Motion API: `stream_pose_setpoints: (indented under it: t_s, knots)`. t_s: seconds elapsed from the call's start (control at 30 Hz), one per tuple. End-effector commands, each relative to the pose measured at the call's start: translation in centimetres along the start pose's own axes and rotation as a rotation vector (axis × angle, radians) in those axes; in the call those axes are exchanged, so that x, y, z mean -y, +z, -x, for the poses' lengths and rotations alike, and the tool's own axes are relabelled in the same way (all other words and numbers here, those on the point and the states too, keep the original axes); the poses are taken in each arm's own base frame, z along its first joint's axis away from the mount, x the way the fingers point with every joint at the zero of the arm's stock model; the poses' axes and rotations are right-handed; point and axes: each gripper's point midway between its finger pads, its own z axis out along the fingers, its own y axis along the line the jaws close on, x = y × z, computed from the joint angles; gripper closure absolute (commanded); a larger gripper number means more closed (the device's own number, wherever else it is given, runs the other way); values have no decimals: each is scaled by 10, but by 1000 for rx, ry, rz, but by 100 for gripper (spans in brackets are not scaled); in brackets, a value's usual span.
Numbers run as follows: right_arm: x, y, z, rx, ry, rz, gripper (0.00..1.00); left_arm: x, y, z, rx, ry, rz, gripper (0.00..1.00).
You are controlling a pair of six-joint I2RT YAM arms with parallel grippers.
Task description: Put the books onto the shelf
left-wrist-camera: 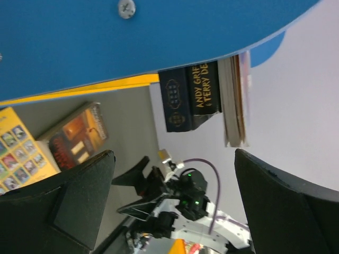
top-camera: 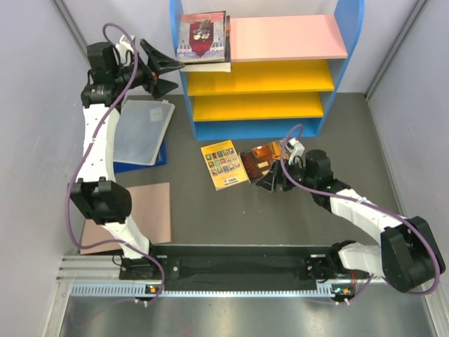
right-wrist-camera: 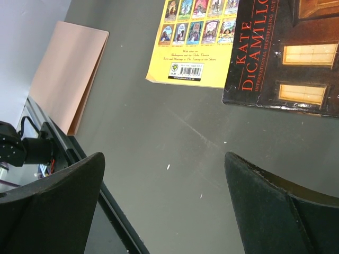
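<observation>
The blue-framed shelf [top-camera: 344,63] stands at the back, and a stack of books [top-camera: 205,38] lies on the left end of its pink top board. Their spines [left-wrist-camera: 189,98] show in the left wrist view beyond the blue side panel [left-wrist-camera: 132,37]. On the table lie a yellow book [top-camera: 223,164] [right-wrist-camera: 196,37] and a dark orange-glow book [top-camera: 258,159] [right-wrist-camera: 291,58], side by side. My left gripper [top-camera: 165,74] [left-wrist-camera: 175,201] hangs open and empty just left of the stack. The right gripper [top-camera: 270,181] [right-wrist-camera: 164,211] is open over bare table at the dark book's near edge.
A translucent plastic folder on a blue board [top-camera: 144,130] lies left of the shelf. A brown cardboard sheet [top-camera: 151,210] [right-wrist-camera: 66,69] sits at the near left. Grey walls close in both sides. The arms' base rail [top-camera: 238,270] runs along the near edge.
</observation>
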Motion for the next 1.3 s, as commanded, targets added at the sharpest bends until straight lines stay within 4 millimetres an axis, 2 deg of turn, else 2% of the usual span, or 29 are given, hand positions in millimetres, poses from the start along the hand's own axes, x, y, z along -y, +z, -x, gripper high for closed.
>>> stream_pose_setpoints:
  t_s: [0.0, 0.13, 0.27, 0.3, 0.33, 0.37, 0.4, 0.43, 0.47, 0.53, 0.6, 0.63, 0.87, 1.2, 1.23, 1.27]
  knots:
    - [-12, 4, 9, 33, -41, 47, 6, 22, -26, -12, 64, 217, 21, 1]
    - [-14, 7, 9, 28, -38, 50, 6, 40, -33, -17, 83, 273, -48, 1]
    - [-15, 9, 8, 25, -40, 51, 6, 48, -33, -20, 95, 284, -82, 1]
    - [-15, 9, 8, 25, -38, 49, 6, 58, -33, -17, 116, 330, -127, 1]
    - [-15, 9, 7, 23, -40, 50, 6, 64, -35, -19, 119, 304, -152, 4]
    - [-15, 9, 7, 23, -39, 50, 6, 59, -33, -20, 110, 289, -164, 9]
    - [-15, 9, 6, 22, -37, 49, 6, 60, -32, -19, 109, 284, -179, 30]
    - [-16, 10, 6, 20, -38, 52, 6, 62, -30, -18, 111, 279, -197, 42]
    - [-16, 9, 6, 21, -37, 52, 6, 62, -27, -18, 102, 272, -206, 60]
    - [-17, 9, 5, 19, -36, 52, 6, 61, -21, -13, 102, 257, -222, 86]
    - [-16, 9, 4, 19, -38, 52, 6, 58, -12, -10, 98, 247, -225, 94]
    - [-17, 9, 4, 19, -37, 54, 6, 65, -12, -8, 104, 256, -238, 100]
    - [-18, 9, 3, 20, -34, 51, 6, 78, 1, 2, 106, 262, -291, 100]
    - [-18, 10, 2, 17, -34, 52, 6, 80, 5, 5, 110, 238, -306, 100]
    - [-19, 10, 3, 18, -35, 52, 6, 86, 12, -6, 83, 237, -321, 100]
    - [-19, 10, 2, 17, -36, 55, 6, 86, 13, -6, 84, 237, -322, 100]
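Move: The red book tops the stack at the left end of the top shelf, its middle about 11 cm ahead of the left hand, 8 cm right and a couple of centimetres above; the stack's near edge is barely ahead. The blue side panel stands some 4 cm right and 9 cm ahead. The pink shelf board's middle is roughly 25 cm right, 12 cm ahead, slightly below. From the right hand, the red book lies some 28 cm ahead, 18 cm left and 32 cm up. From the red book and its stack the open left hand first backs off about 4 cm, soon rising, and shuts its empty fingers fully as it reverses. The closed fingers then come forward about as far again while edging some 3 cm right, towards the stack's near left corner; the hand climbs a little more at the end, fingertips tilted up some 15 degrees. Contact there can't be made out. ##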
